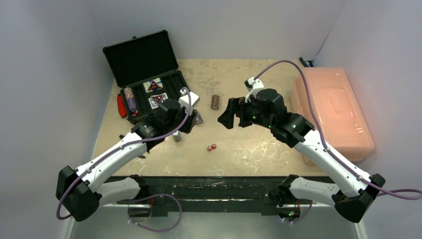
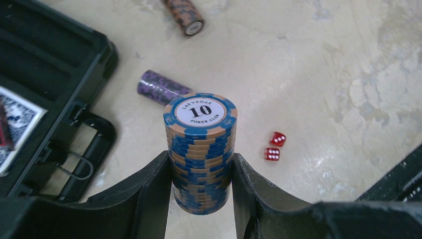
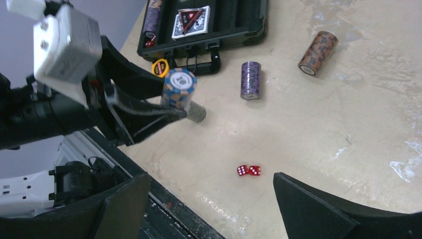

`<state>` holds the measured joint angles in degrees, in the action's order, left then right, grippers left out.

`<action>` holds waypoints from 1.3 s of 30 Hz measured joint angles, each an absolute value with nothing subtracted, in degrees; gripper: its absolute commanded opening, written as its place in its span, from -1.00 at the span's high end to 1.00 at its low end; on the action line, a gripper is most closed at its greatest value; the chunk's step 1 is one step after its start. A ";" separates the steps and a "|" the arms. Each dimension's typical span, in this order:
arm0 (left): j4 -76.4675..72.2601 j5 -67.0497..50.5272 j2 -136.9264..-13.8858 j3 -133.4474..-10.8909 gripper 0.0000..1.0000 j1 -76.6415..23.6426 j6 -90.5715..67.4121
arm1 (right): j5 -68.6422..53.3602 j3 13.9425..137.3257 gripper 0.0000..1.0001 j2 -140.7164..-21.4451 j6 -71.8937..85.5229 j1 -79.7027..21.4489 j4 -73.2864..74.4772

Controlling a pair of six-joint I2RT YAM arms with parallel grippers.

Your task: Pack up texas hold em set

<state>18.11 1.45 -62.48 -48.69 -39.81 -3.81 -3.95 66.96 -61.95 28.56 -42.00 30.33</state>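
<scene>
The black case (image 1: 149, 84) lies open at the back left, with card decks and a chip stack in its tray. My left gripper (image 2: 201, 164) is shut on an upright blue-and-tan chip stack (image 2: 200, 144) marked 10 and holds it well above the table, in front of the case. A purple stack (image 2: 161, 87) and a brown stack (image 2: 185, 16) lie on their sides beyond it. Two red dice (image 2: 274, 146) sit to its right. My right gripper (image 3: 211, 189) is open and empty, hovering above the dice (image 3: 248, 170).
A large pink bin (image 1: 331, 112) stands at the right edge. A grey chip stack (image 1: 176, 135) stands near the left arm. A red object (image 1: 121, 105) lies left of the case. The black rail of the arm bases (image 1: 219, 186) runs along the near edge.
</scene>
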 measured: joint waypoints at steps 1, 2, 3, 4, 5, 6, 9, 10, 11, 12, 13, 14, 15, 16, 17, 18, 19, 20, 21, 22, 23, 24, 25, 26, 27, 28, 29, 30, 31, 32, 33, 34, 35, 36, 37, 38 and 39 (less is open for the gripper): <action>18.81 2.50 -63.33 -50.02 1.00 -39.00 -4.49 | -3.55 66.96 -0.98 -61.89 28.56 -42.00 30.59; 19.40 3.38 -64.16 -51.20 1.00 -38.46 -5.21 | -3.25 66.96 -0.98 -61.87 28.60 -42.00 30.85; 20.01 4.62 -65.49 -52.97 1.00 -37.78 -6.02 | -2.57 66.96 -0.98 -61.87 28.69 -42.00 31.18; 20.40 5.50 -66.46 -54.08 1.00 -37.45 -6.61 | -2.37 66.96 -0.98 -61.87 28.71 -42.00 31.35; 20.84 6.68 -67.68 -55.48 1.00 -37.01 -7.49 | -2.15 66.96 -0.98 -61.87 28.77 -42.00 31.66; 21.54 7.81 -68.95 -56.97 1.00 -36.64 -8.29 | -1.98 66.96 -0.98 -61.87 28.88 -42.00 31.99; 23.18 10.68 -72.69 -60.99 1.00 -35.83 -10.17 | -1.69 66.96 -0.98 -61.87 28.95 -42.00 32.60; 23.70 11.46 -73.93 -62.35 1.00 -35.62 -10.68 | -1.32 66.96 -0.98 -61.84 28.95 -42.00 32.73; 24.38 12.43 -75.55 -64.12 1.00 -35.33 -11.35 | -0.95 66.96 -0.98 -61.84 28.97 -42.00 32.88; 25.02 13.06 -76.88 -65.54 1.00 -35.07 -11.77 | -0.71 66.96 -0.98 -61.84 28.99 -42.00 33.06; 25.47 13.76 -78.17 -66.98 1.00 -34.76 -12.43 | -0.47 66.96 -0.98 -61.84 28.99 -42.00 33.19; 25.89 14.22 -79.46 -68.38 1.00 -34.41 -13.02 | -0.25 66.96 -0.98 -61.82 29.02 -42.00 33.30; 26.30 14.61 -80.58 -69.58 1.00 -34.02 -13.56 | 0.08 66.96 -0.98 -61.78 29.02 -42.00 33.36; 26.74 15.03 -81.69 -70.83 1.00 -33.58 -14.28 | 0.51 66.96 -0.98 -61.71 29.08 -42.00 33.45; 27.16 15.25 -82.56 -71.83 1.00 -33.12 -14.74 | 0.60 66.96 -0.98 -61.63 29.12 -42.00 33.50; 27.99 15.46 -83.68 -73.19 1.00 -32.49 -15.62 | 0.71 66.96 -0.98 -61.49 29.17 -42.00 33.56; 28.71 15.64 -84.88 -74.61 1.00 -31.77 -16.27 | 0.84 66.96 -0.98 -61.34 29.17 -42.00 33.71; 29.12 15.88 -86.15 -75.96 1.00 -31.00 -17.08 | 0.95 66.96 -0.98 -61.19 29.19 -42.00 33.87; 29.76 16.16 -87.44 -77.45 1.00 -30.22 -17.74 | 1.04 66.96 -0.98 -60.95 29.21 -42.00 34.04; 30.37 16.51 -88.75 -78.87 1.00 -29.41 -18.50 | 1.13 66.96 -0.98 -60.73 29.32 -42.00 34.15; 30.89 16.78 -89.93 -80.12 1.00 -28.73 -19.03 | 1.26 66.96 -0.98 -60.55 29.36 -42.00 34.28; 31.55 17.02 -91.22 -81.58 1.00 -27.99 -19.53 | 1.63 66.94 -0.98 -60.34 29.41 -42.00 34.37; 32.21 17.21 -92.68 -83.15 1.00 -27.22 -20.18 | 1.91 66.94 -0.98 -60.14 29.43 -42.00 34.50; 32.51 17.34 -94.06 -84.47 1.00 -26.52 -20.67 | 2.07 66.92 -0.98 -59.94 29.43 -42.00 34.63; 32.88 17.45 -95.48 -85.89 1.00 -25.80 -21.30 | 2.13 66.92 -0.98 -59.79 29.45 -42.00 34.81; 33.34 17.54 -96.84 -87.24 1.00 -25.19 -21.91 | 2.24 66.85 -0.98 -59.64 29.47 -42.00 34.89; 33.93 17.61 -98.30 -88.68 1.00 -24.60 -22.46 | 2.31 66.83 -0.98 -59.59 29.47 -42.00 35.05; 34.48 17.61 -99.74 -90.13 1.00 -24.03 -23.27 | 2.39 66.81 -0.98 -59.57 29.52 -42.00 35.22; 35.16 17.56 -101.25 -91.64 1.00 -23.51 -23.88 | 2.50 66.76 -0.98 -59.59 29.52 -42.00 35.24; 35.66 17.45 -102.76 -93.08 1.00 -22.98 -24.62 | 2.55 66.70 -0.98 -59.59 29.54 -42.00 35.35; 36.03 17.32 -103.90 -94.13 1.00 -22.59 -25.17 | 2.59 66.61 -0.98 -59.57 29.54 -42.00 35.40; 36.67 17.12 -105.34 -95.61 1.00 -22.09 -26.04 | 2.70 66.54 -0.98 -59.57 29.56 -42.00 35.55; 37.28 17.02 -106.74 -96.99 1.00 -21.65 -26.65 | 2.96 66.46 -0.98 -59.55 29.56 -42.00 35.64; 37.87 16.95 -108.05 -98.32 1.00 -21.26 -27.33 | 3.20 66.30 -0.98 -59.53 29.56 -42.00 35.66; 38.37 16.93 -109.32 -99.66 1.00 -20.88 -27.90 | 3.46 66.17 -0.98 -59.51 29.56 -42.00 35.75; 38.81 16.91 -110.50 -100.77 1.00 -20.56 -28.25 | 3.57 66.08 -0.98 -59.48 29.56 -42.00 35.90; 39.05 16.91 -111.35 -101.58 1.00 -20.36 -28.53 | 3.64 66.06 -0.98 -59.48 29.56 -42.00 36.10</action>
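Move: The blue-and-orange chip stack is already in the left hand; the empty slots at the right side of the case lie about 27 cm ahead of that hand, 8 cm to its left and some 14 cm below. The purple stack lies about 11 cm ahead and 1 cm right, the brown stack 19 ahead and 10 right, the green stack level and 9 left. From the right hand the slots are roughly 29 cm ahead, 26 left. The blue-and-orange stack, pinched all along, is carried by the left hand some 22 cm forward and 7 cm left to the case's empty slots. The hand rises a little, then sinks about 4 cm over the last half, turning roughly 45 degrees counter-clockwise and tipping further down. The right hand, wide open and empty, drifts about 3 cm to its right. ##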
